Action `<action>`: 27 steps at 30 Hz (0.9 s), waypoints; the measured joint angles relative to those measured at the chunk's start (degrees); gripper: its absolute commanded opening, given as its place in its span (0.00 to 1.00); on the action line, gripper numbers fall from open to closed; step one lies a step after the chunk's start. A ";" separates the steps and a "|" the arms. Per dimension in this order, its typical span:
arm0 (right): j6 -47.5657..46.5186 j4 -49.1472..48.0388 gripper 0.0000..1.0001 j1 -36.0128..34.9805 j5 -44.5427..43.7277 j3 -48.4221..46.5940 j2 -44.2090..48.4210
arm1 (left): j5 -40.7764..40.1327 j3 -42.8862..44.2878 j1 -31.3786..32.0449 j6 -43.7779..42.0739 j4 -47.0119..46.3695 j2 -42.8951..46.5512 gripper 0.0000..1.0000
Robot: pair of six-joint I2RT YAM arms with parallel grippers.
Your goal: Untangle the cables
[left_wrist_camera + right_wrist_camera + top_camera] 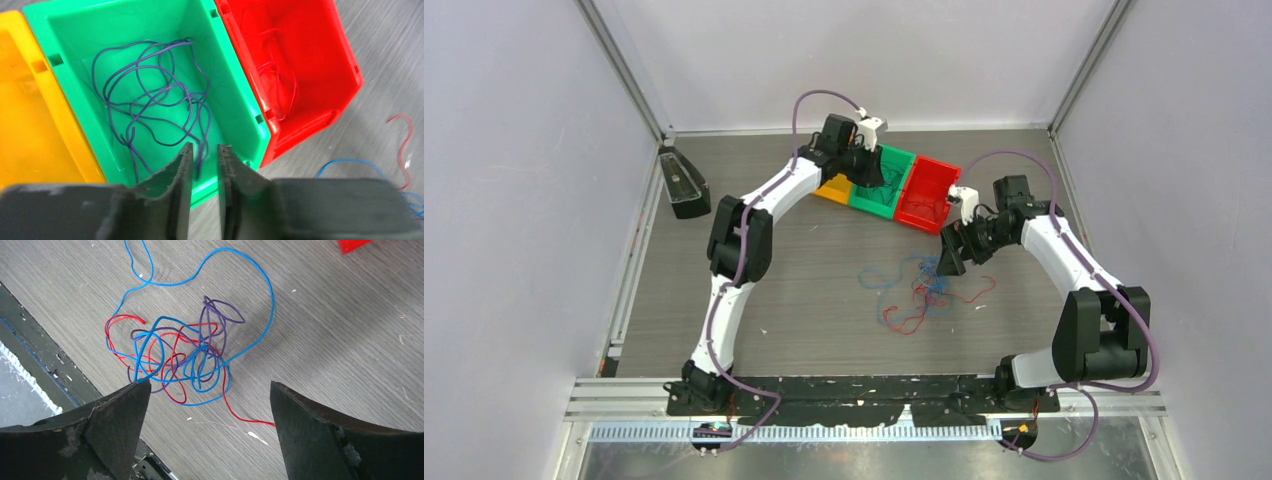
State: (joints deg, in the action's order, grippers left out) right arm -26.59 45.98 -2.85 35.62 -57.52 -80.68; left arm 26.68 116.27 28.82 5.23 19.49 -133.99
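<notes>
A tangle of thin blue, red and purple cables (185, 355) lies on the wooden table, also seen in the top view (924, 292). My right gripper (210, 385) hangs just above its far side, jaws wide open and empty; in the top view it (948, 264) is at the tangle's upper right. A loose purple cable (150, 100) lies coiled in the green bin (235, 75). A red cable (277, 80) lies in the red bin (320, 60). My left gripper (205, 147) hovers over the green bin's near corner, jaws a narrow gap apart, holding nothing; a purple end lies below the gap.
A yellow bin (30, 125) stands left of the green one; the three bins sit in a row at the back (889, 180). A black object (682, 182) lies at the far left. White walls and metal rails enclose the table.
</notes>
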 measured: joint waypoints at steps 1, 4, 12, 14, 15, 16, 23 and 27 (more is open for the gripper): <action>-0.04 0.17 0.95 0.00 0.17 0.00 -0.09 | 0.04 -0.02 0.00 0.07 0.13 0.00 0.41; -0.24 1.05 0.95 0.02 0.96 -0.04 -0.11 | 0.37 0.00 0.00 0.48 0.26 0.20 0.48; 0.02 2.91 0.95 0.04 1.84 -1.49 0.02 | 0.79 0.00 0.00 -0.76 2.80 9.99 0.75; 0.11 3.04 0.95 0.04 1.16 -2.49 0.22 | 0.74 0.00 0.00 -1.70 3.61 14.67 0.92; 0.20 3.17 0.96 0.04 0.61 -3.06 0.44 | 0.74 -0.02 0.00 -2.60 4.09 17.38 0.99; 0.22 3.37 0.96 0.04 0.04 -3.58 0.63 | 0.81 -0.24 -0.07 -3.39 4.44 20.15 0.99; -0.02 4.76 0.82 -0.37 -1.44 -3.26 2.05 | 5.51 -24.98 -1.57 -5.92 -1.09 46.05 1.00; -0.28 5.70 0.44 -0.76 0.72 -2.25 2.03 | 10.54 -40.59 -1.60 -5.73 -2.75 54.77 1.00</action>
State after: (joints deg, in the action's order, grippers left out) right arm -26.87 51.68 -3.62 36.34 -59.77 -78.65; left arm 37.21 75.68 27.22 -0.49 16.73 -79.22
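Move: The left gripper holds the end of a purple cable over the near part of the green tray, whose middle is about 5 cm ahead, 2 cm right and 7 cm below. The yellow tray sits about 9 cm ahead and 10 cm left, the red tray roughly 12 cm right and 1 cm ahead. The cable tangle lies about 5 cm left of the open right gripper, 1 cm back and 9 cm below. Open the left fingers wide to let go of the purple cable over the green tray, then lift straight up and away, about 25 cm at the highest. Swing back some 18 cm and 9 cm left, tipping the fingertips up about 20 degrees and sinking a little at the end. Keep the right gripper nearly in place above the tangle, rising about 2 cm, and start closing its fingers partway. ##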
